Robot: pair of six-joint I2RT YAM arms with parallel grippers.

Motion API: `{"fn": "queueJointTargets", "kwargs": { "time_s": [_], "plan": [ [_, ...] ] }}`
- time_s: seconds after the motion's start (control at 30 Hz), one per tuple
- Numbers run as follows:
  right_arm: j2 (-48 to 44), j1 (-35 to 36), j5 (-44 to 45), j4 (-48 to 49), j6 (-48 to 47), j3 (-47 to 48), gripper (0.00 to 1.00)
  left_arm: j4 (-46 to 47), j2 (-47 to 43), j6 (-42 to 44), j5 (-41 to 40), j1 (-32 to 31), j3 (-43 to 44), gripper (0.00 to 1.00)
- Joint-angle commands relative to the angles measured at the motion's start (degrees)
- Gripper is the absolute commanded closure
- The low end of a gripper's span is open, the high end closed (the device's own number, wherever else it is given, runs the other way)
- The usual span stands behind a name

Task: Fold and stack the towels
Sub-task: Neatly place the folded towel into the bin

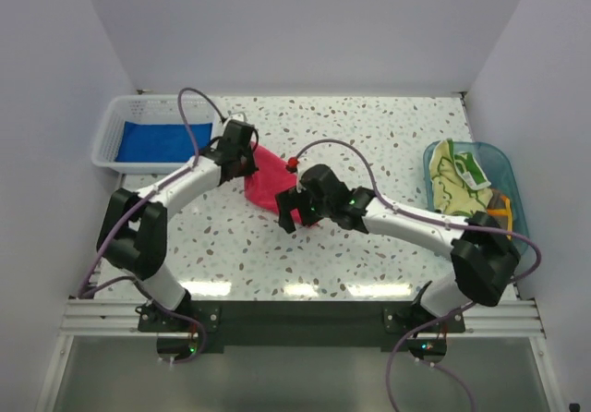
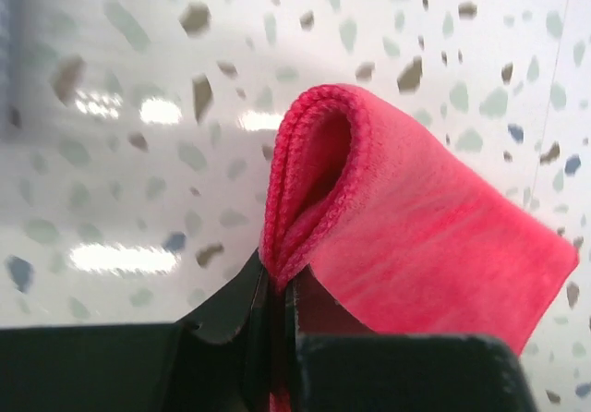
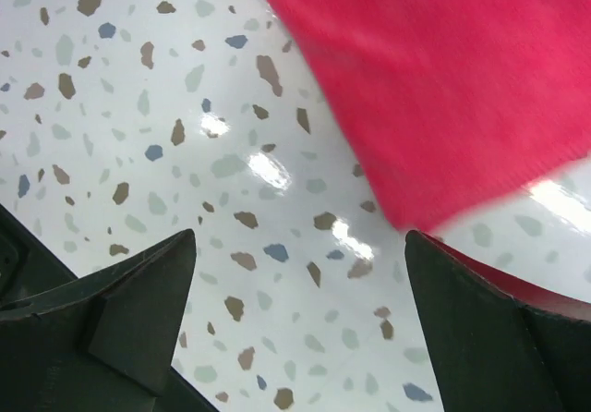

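A pink towel [image 1: 270,179] lies folded in the middle of the speckled table. My left gripper [image 1: 247,164] is shut on its far-left edge; in the left wrist view the doubled pink towel [image 2: 416,236] curls up out of the closed gripper [image 2: 277,287]. My right gripper [image 1: 291,213] stands open at the towel's near corner. Its wrist view shows the pink towel [image 3: 443,79] beyond the spread fingers [image 3: 148,292], with nothing between them. A blue towel [image 1: 155,141] lies in the white basket. A green and yellow towel [image 1: 454,179] sits in the clear blue tub, beside a grey and orange one [image 1: 499,211].
The white slotted basket [image 1: 111,135] stands at the back left. The clear blue tub [image 1: 503,167] stands at the right edge. White walls close in the table on three sides. Purple cables loop over both arms.
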Motion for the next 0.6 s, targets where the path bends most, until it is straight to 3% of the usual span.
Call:
{"fn": "queueJointTargets", "kwargs": {
  "time_s": [0.0, 0.23, 0.57],
  "plan": [
    [-5.0, -0.29, 3.92, -8.41, -4.77, -1.41, 0.01, -8.4, 2.72, 9.92, -7.36, 3.47, 11.22, 1.0],
    [-14.32, -0.29, 5.06, -11.58, -6.35, -8.09, 0.01, -17.27, 11.67, 18.71, -14.3, 9.72, 29.68, 1.0],
    [-13.19, -0.29, 10.07, -14.92, -7.59, -8.27, 0.01, -23.09, 20.83, 29.61, -25.04, 15.08, 47.7, 1.0]
  ]
}}
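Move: The white bin, which the red towel is being taken to, has its middle some 31 cm to the left of the left hand, about 15 cm farther out and 5 cm below. The blue towel inside it is about 29 cm left, 13 cm ahead and 7 cm down, and the red towel's loose corner trails about 17 cm right, 13 cm back and 7 cm below. From the right hand, the bin's middle is roughly 44 cm left, 29 cm ahead and 6 cm lower. The folded red towel, still pinched by one end in the left fingers, is swept left and forward towards the white bin, some 19 cm across, while rising nearly 10 cm, slowing as it nears the bin. The left hand rolls about 30 degrees, its fingertips swinging leftward. The right hand, empty and wide open, backs away to the right and a little towards its base. ##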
